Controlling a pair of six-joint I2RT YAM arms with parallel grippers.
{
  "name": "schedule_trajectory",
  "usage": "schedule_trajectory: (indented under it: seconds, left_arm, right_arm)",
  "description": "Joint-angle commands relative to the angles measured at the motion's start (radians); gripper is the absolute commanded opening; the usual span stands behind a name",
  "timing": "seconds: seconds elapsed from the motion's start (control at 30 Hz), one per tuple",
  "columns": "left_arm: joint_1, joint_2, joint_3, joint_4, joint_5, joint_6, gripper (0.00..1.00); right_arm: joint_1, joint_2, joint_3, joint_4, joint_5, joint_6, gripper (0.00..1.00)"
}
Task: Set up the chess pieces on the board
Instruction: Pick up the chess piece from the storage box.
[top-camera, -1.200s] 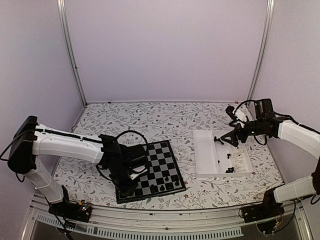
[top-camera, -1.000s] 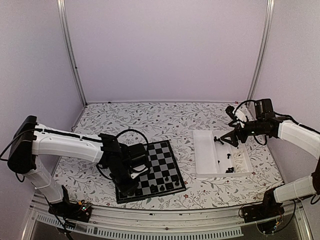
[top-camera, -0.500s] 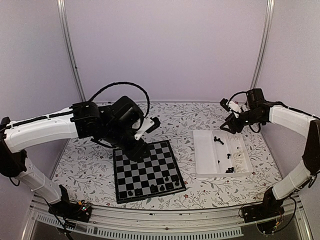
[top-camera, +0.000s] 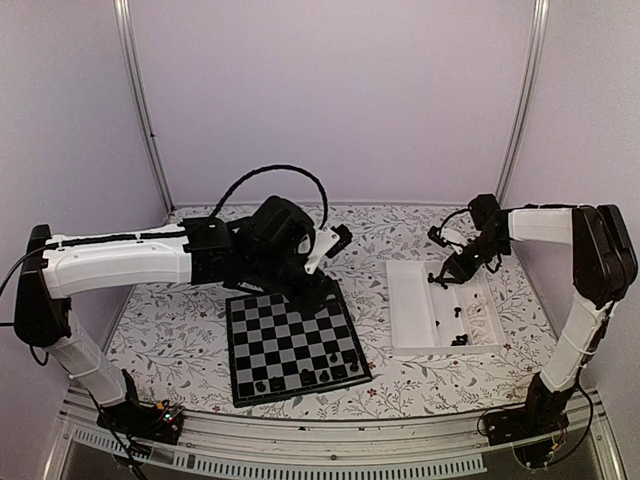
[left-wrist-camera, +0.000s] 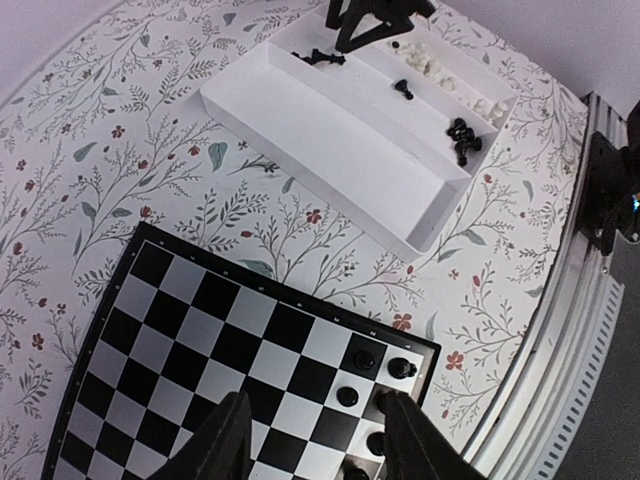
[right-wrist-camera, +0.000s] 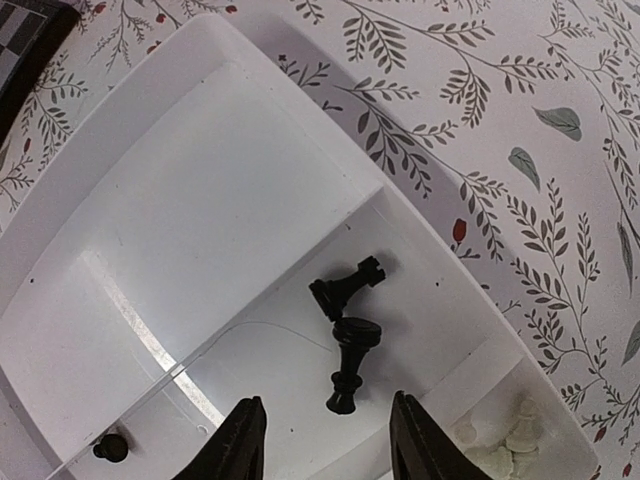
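The board (top-camera: 290, 345) lies near the table's front, and several black chess pieces (top-camera: 322, 376) stand along its near row. The same pieces (left-wrist-camera: 348, 396) crowd its corner in the left wrist view. My left gripper (top-camera: 312, 290) hangs open over the board's far edge, and nothing is between its fingers (left-wrist-camera: 232, 440). My right gripper (right-wrist-camera: 325, 445) is open, just above two black pieces (right-wrist-camera: 348, 365) lying tipped in the white tray (right-wrist-camera: 200, 200). It hovers over the tray's far end (top-camera: 445, 275).
The compartmented tray (top-camera: 400, 310) sits right of the board, with a few more black pieces (top-camera: 460, 340) at its near end. Cream pieces (right-wrist-camera: 500, 445) fill a side compartment. A metal rail (left-wrist-camera: 590, 330) runs along the table's front edge.
My left arm lifted off the board's near left part and swung to its far right edge, jaws a little wider. My right gripper shifted along the tray's far end and its jaws narrowed.
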Motion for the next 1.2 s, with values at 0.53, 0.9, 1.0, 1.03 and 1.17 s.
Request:
schedule_trajectory:
  seconds: [0.53, 0.9, 1.0, 1.03, 1.17]
  left_arm:
    - [0.010, -0.035, -0.092, 0.092, 0.051, -0.020, 0.48]
    - [0.010, -0.020, -0.088, 0.096, 0.058, -0.016, 0.48]
    - [0.010, -0.013, -0.086, 0.103, 0.065, -0.020, 0.48]
    - [0.010, -0.010, -0.085, 0.105, 0.067, -0.022, 0.48]
    - [0.010, 0.004, -0.080, 0.115, 0.080, -0.031, 0.48]
  right_arm:
    - [0.074, 0.199, 0.178, -0.069, 0.168, 0.112, 0.31]
    - [0.078, 0.200, 0.151, -0.084, 0.173, 0.140, 0.29]
    - [0.078, 0.212, 0.156, -0.077, 0.162, 0.144, 0.26]
    - [0.078, 0.217, 0.161, -0.079, 0.157, 0.146, 0.26]
    - [0.078, 0.246, 0.188, -0.087, 0.134, 0.161, 0.22]
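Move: Lying in the storage box's far compartment, the black chess piece being reached for is about 2 cm ahead of the right hand, 1 cm left and 5 cm below. A second black piece touches its far-left end, some 3 cm farther out and 3 cm left of it; a black pawn stands roughly 10 cm back and 4 cm left of the hand, the nearest white pieces 3 cm ahead and 8 cm right. From the left hand the target is some 18 cm ahead, 34 cm right. Sinking about 4 cm onto the nearer black piece, the right hand first slants forward some 2.5 cm and a little left, then eases back about 1 cm as it keeps going down. Its fingers tip some 10 degrees steeper and narrow from nearly half open to about a quarter, ending on either side of the piece's base end. The empty left hand settles 2 cm lower over the board. ##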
